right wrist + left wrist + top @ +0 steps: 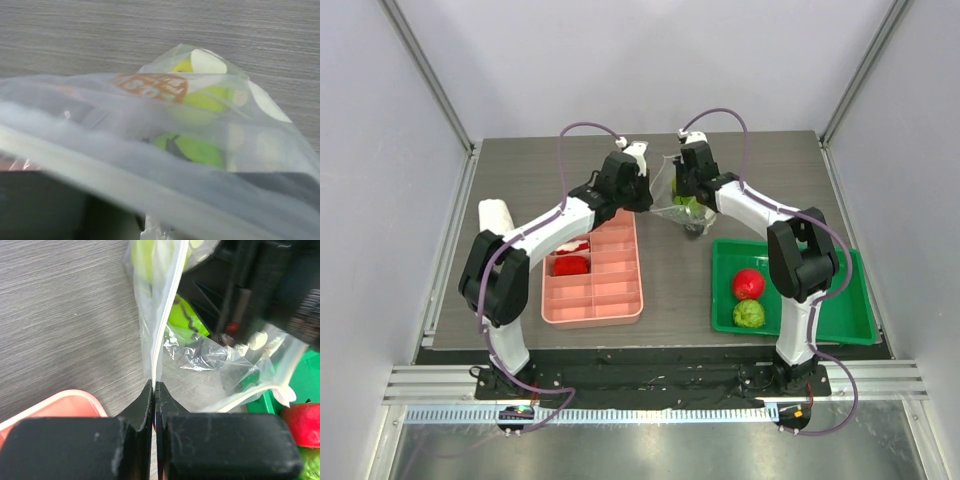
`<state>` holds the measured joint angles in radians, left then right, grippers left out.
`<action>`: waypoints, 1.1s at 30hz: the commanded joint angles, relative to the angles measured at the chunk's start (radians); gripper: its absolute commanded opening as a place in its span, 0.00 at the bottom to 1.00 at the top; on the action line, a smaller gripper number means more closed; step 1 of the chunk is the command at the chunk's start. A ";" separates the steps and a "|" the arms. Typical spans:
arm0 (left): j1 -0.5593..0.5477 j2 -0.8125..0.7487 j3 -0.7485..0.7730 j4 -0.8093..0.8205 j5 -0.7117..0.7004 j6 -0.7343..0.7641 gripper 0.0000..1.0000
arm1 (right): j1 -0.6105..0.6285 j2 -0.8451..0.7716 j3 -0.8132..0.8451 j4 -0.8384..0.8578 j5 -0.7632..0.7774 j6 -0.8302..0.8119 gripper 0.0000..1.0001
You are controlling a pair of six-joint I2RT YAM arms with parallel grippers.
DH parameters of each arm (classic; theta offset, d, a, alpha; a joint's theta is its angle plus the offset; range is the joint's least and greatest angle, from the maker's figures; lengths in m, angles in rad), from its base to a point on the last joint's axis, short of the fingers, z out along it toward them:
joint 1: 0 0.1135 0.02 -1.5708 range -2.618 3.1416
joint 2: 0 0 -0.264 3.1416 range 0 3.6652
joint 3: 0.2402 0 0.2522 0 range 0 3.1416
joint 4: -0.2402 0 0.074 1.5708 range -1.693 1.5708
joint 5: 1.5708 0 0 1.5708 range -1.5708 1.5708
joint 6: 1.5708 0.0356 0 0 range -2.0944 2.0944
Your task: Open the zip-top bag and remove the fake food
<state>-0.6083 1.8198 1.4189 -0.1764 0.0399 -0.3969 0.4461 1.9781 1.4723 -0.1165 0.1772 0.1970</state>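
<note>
The zip-top bag [682,212] hangs between my two grippers over the middle of the table. My left gripper [155,384] is shut on the bag's white zip edge [161,330]. The yellow-green pear [183,316] sits inside the bag [150,120] and shows through the plastic [200,100]. My right gripper [688,185] is at the bag's other side. In the right wrist view the bag's rim lies across its jaws and hides them. The red apple [748,284] and the bumpy green fruit [749,314] lie in the green tray [840,310].
A pink divided tray [610,300] with red pieces [570,265] lies left of the bag, under the left arm. A white roll [495,215] lies at the table's left side. The green tray stands at the right front.
</note>
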 commanded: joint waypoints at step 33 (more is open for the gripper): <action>0.001 -0.005 0.028 0.025 0.043 -0.011 0.00 | 0.043 0.100 0.006 -0.316 0.143 0.056 0.84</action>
<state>-0.6075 1.8206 1.4231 -0.1761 0.0727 -0.4122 0.4896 1.9968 1.4994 -0.3733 0.3565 0.2302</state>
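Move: The green ball in the bag lies close in front of my right fingertips: some 5 cm below them, about 2 cm back and 3 cm to the right. The yellow-green piece lies about 6 cm farther out than the ball and 3 cm to its left; the dark piece is about 6 cm nearer me than the ball and 2 cm to its right. From my left hand the ball is roughly 6 cm ahead, 10 cm to the right and 10 cm lower. I open my right fingers from nearly shut to wide inside the bag's mouth, drawing the hand back about 4 cm with a brief small rise, then sinking and edging right, some 3 cm each, to straddle the green ball. Meanwhile the wrist tips about 10 degrees further down and its left side rolls lower. My left hand stays, still pinching the bag's edge to keep it open. ##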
